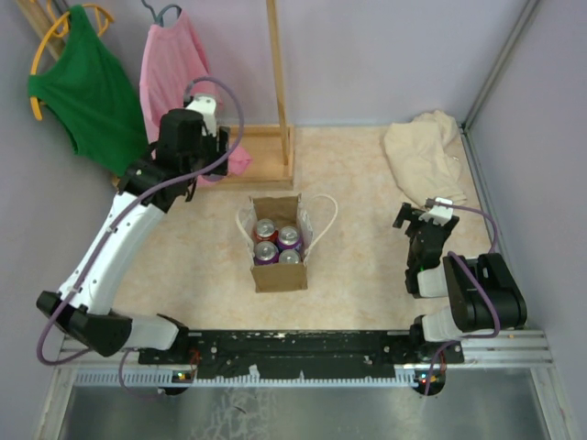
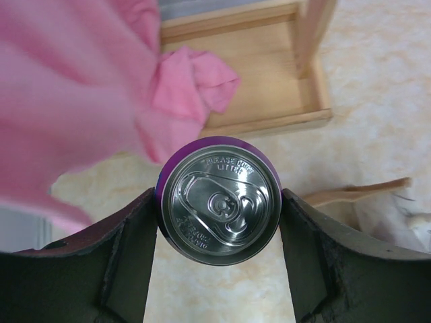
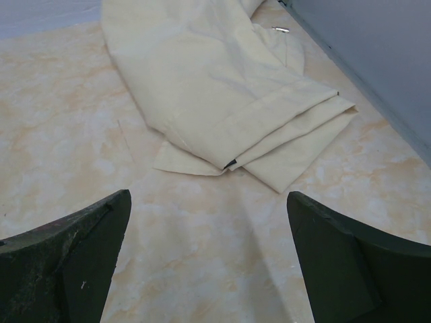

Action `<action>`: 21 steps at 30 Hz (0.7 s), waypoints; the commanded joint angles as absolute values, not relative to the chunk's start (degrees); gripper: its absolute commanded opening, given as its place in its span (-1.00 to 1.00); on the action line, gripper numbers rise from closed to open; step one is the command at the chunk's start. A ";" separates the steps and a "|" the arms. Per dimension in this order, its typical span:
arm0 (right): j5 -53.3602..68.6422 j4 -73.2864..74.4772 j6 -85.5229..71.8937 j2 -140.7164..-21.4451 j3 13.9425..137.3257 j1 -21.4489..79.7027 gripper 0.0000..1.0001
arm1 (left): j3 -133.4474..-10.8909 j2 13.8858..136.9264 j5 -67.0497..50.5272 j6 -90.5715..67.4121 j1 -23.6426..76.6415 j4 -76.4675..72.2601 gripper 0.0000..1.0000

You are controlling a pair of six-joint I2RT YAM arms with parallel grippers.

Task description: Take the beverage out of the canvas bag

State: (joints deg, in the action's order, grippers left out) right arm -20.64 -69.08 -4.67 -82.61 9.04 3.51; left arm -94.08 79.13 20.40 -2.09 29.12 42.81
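A purple beverage can [image 2: 219, 202] with a silver top is clamped between the fingers of my left gripper [image 2: 217, 195], seen from above in the left wrist view. In the top view that left gripper [image 1: 197, 137] is raised at the back left, beside the pink garment, up and to the left of the bag. The brown canvas bag [image 1: 278, 275] with white loop handles stands mid-table, and several cans [image 1: 277, 244] show in its open top. My right gripper [image 1: 417, 220] stands open over bare table at the right, nothing between its fingers [image 3: 81, 249].
A pink garment [image 1: 179, 69] and a green one [image 1: 87, 92] hang at the back left. A wooden stand base [image 1: 266, 156] lies behind the bag. A cream cloth [image 1: 426, 156] is heaped in the back right corner. Walls close both sides.
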 commanded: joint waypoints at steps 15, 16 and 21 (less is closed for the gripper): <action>-20.70 -71.50 -4.12 -82.75 9.40 3.24 0.98 | -61.79 63.93 13.42 -11.43 23.90 33.35 -1.00; -20.70 -71.54 -4.11 -82.79 9.40 3.25 0.98 | -60.08 63.49 13.74 -12.11 23.84 32.50 -1.00; -20.71 -71.48 -4.12 -82.75 9.38 3.23 0.98 | -52.24 61.75 15.18 -13.69 23.74 25.89 -1.00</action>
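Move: The purple can is already in the left fingers, held high; the clear table spot to the left of the canvas bag lies about 9 cm back, 5 cm to the left and some 34 cm below. The bag's middle is roughly 8 cm back, 12 cm to the right and 27 cm below that hand, the red can in the bag about 6 cm back, 8 cm right, 27 cm below. From the idle right hand the spot is some 58 cm left, 8 cm back, 10 cm below. The purple can, still pinched around its sides, is carried down about 18 cm and back some 8 cm by the left arm, away from the rack and towards the table beside the bag. An initial swing of nearly 5 cm to the left soon ends; then the hand sinks steadily, the fingers tipping about 20 degrees farther down and keeping their hold. ##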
